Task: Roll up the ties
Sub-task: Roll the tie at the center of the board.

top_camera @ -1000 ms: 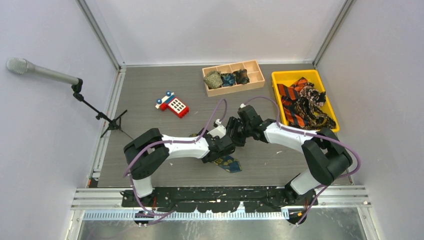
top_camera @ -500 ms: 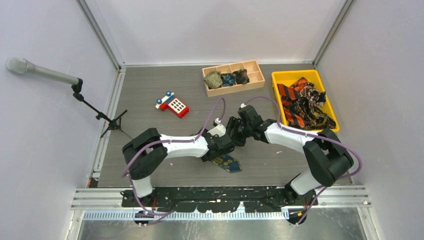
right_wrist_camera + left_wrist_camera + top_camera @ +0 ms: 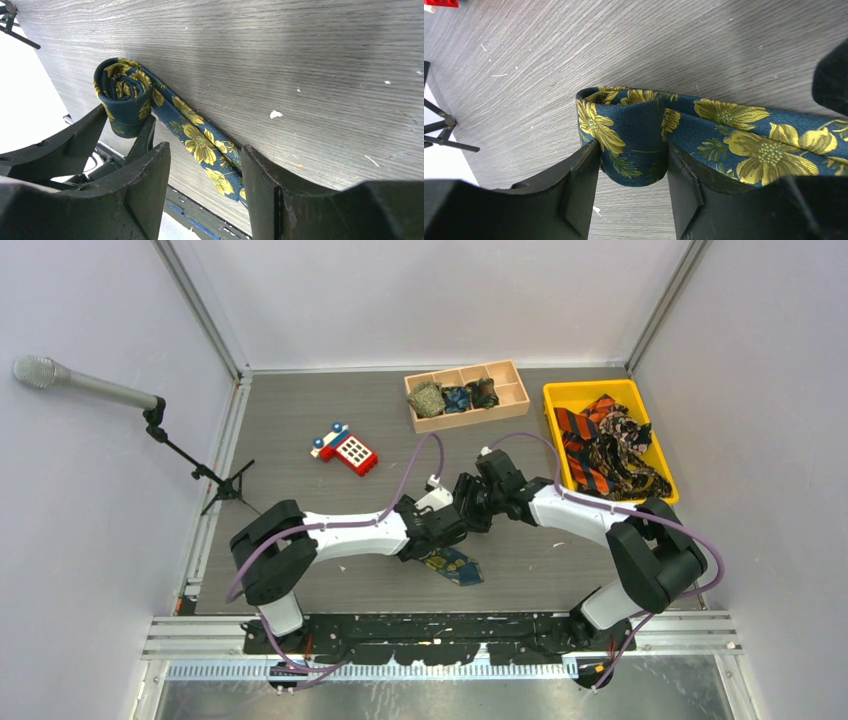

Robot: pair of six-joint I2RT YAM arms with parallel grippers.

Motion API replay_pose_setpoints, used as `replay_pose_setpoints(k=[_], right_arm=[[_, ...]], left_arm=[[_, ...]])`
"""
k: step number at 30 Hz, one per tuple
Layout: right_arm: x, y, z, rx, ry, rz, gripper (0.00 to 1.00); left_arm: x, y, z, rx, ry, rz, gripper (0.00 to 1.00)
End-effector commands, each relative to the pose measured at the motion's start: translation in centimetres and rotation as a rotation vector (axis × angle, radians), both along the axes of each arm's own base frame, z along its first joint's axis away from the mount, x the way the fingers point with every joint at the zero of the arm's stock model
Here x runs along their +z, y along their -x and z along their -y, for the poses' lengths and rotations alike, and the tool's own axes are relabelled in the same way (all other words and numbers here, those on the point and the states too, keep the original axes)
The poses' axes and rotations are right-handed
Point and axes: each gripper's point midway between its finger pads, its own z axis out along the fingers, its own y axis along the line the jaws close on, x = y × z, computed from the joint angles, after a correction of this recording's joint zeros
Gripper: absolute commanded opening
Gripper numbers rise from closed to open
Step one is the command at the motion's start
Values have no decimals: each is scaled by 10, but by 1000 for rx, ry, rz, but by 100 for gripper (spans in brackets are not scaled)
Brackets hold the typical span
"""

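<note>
The navy tie with yellow-gold flowers lies partly rolled on the grey table. Its coil (image 3: 634, 130) sits between the fingers of my left gripper (image 3: 631, 165), which touch it on both sides. The flat tail (image 3: 200, 140) runs from the coil (image 3: 122, 97) toward the table's near edge, seen from above as the tie's tail (image 3: 455, 567). My right gripper (image 3: 205, 185) hovers open over that tail with nothing pinched. Both grippers meet at mid-table, left gripper (image 3: 445, 530) and right gripper (image 3: 468, 508). More ties (image 3: 605, 445) lie heaped in a yellow bin (image 3: 590, 388).
A wooden compartment box (image 3: 512, 392) at the back holds three rolled coils (image 3: 456, 398). A red-and-blue toy phone (image 3: 345, 448) lies left of centre. A microphone stand (image 3: 200, 472) is at the left edge. The table's near edge lies just past the tie's tail.
The left arm's shoulder and elbow have shifted left, and the visible tail end of the tie looks a little longer. The right arm has stayed still.
</note>
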Motion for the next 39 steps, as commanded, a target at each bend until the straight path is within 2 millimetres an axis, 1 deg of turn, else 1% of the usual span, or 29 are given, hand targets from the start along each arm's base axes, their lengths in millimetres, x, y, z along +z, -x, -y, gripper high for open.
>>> replay_pose_setpoints(k=[1, 8, 16, 21, 28, 34, 39], right_arm=[[27, -14, -7, 1, -36, 70, 59], [33, -16, -12, 5, -48, 73, 59], [39, -17, -23, 27, -64, 79, 59], [42, -16, -30, 42, -74, 85, 62], [43, -13, -43, 75, -80, 87, 63], [44, -9, -55, 106, -83, 87, 64], [45, -7, -68, 138, -86, 90, 64]], left_arm=[[-3, 13, 16, -3, 115, -66, 52], [5, 14, 18, -9, 145, -70, 53], [16, 14, 19, -11, 175, -58, 54], [27, 13, 20, -16, 197, -44, 55], [38, 13, 21, -22, 215, -36, 56], [45, 17, 21, -28, 245, -49, 57], [59, 20, 15, -26, 279, -38, 57]])
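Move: The rolled part of the tie stands between the left hand's open fingers, about 1 cm ahead of its hand point and 1 cm below. From the right hand the roll lies some 9 cm to the left, about 3 cm back and 3 cm lower. The tie's flat tail has its middle roughly 8 cm right of the left hand and 5 cm back; the toy phone sits about 14 cm ahead and 10 cm left of the left hand. The left hand, its fingers already open, comes free of the roll, easing back and to the right by a couple of centimetres and then mostly up, about 3.5 cm in all, its left side dipping some 10 degrees. The right hand first rises a little, then swings left towards the roll by about 5 cm, ending nearly 3 cm higher, its fingers open over the near part of the tail and not yet on the tie. ##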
